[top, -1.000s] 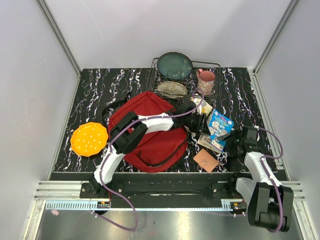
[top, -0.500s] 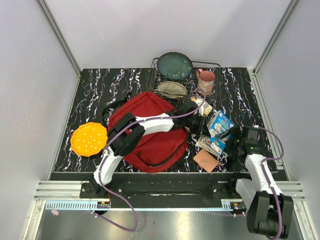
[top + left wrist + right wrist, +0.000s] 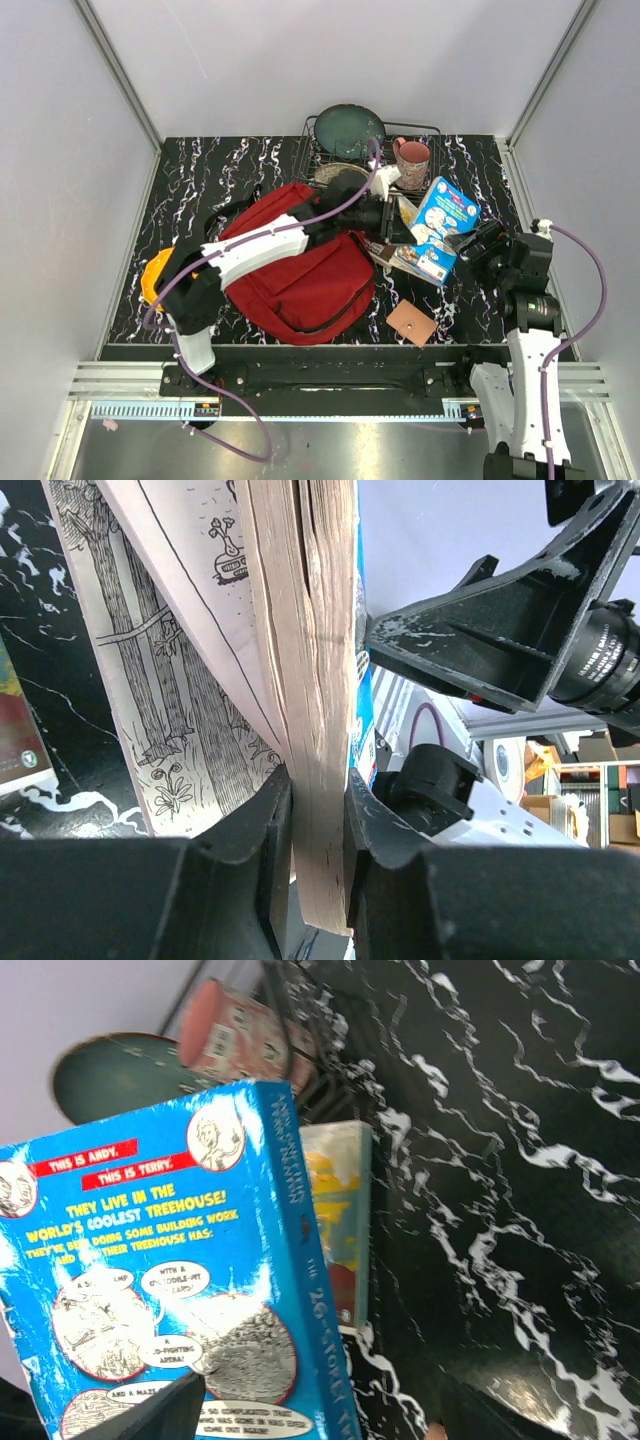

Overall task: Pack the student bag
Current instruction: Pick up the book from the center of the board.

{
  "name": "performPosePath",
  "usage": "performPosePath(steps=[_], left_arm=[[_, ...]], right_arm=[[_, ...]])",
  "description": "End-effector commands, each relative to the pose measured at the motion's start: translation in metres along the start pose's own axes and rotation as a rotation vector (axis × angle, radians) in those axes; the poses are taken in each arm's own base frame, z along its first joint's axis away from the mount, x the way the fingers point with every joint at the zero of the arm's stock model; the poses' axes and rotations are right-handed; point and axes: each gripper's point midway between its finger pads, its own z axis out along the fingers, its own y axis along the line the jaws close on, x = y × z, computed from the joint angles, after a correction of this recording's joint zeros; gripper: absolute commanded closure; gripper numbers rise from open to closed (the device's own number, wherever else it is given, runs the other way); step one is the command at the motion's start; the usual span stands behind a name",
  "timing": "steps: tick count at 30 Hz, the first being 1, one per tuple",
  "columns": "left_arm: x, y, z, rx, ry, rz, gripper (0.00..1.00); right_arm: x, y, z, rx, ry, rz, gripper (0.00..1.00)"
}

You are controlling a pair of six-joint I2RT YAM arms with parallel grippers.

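Observation:
The student bag, a red backpack with black trim, lies flat on the table's left-centre. My left arm reaches across it, and my left gripper is shut on the page edge of a blue paperback book, which is tilted up off the table with one illustrated page hanging loose. My right gripper is open beside the book's lower right. The book's back cover and spine fill the space between its spread fingertips, with no grip on it.
A second book lies flat under the blue one. A brown square card rests near the front edge. A wire rack at the back holds a teal plate; a pink mug stands beside it. An orange disc peeks out left.
The left gripper closed on the blue book and raised it up and back. The right gripper opened wide and rose. The left arm's elbow swung left.

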Motion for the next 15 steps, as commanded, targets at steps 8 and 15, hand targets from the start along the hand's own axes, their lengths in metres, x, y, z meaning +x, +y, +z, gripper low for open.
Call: performPosePath(steps=[8,15], left_arm=[[-0.04,-0.076,-0.076,0.238,-0.175,0.149,1.0],[-0.038,-0.094,-0.091,0.304,-0.199,0.174,1.0]], right_arm=[[0.015,0.107,-0.05,-0.541,0.173,-0.065,0.0],[0.026,0.108,-0.042,-0.601,0.253,-0.041,0.0]])
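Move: The left hand already pinches the blue book near one end of its page edge, with its middle about 6 cm right of and 2 cm ahead of that hand. The red bag lies 25 cm to its left and about 18 cm lower; the yellow book, 9 cm ahead and 2 cm left, is about 21 cm below. From the open right hand, the blue book's middle is about 9 cm left, 2 cm ahead and slightly higher. Still pinching the blue book by its page edge, the left hand carries it left and up, about 5 cm leftward, its fingertips tilting up slightly. The empty right hand follows the book, rising and then swinging left by about 6 cm each way, turning some 20 degrees counter-clockwise and tipping its fingers up, wide open throughout. ##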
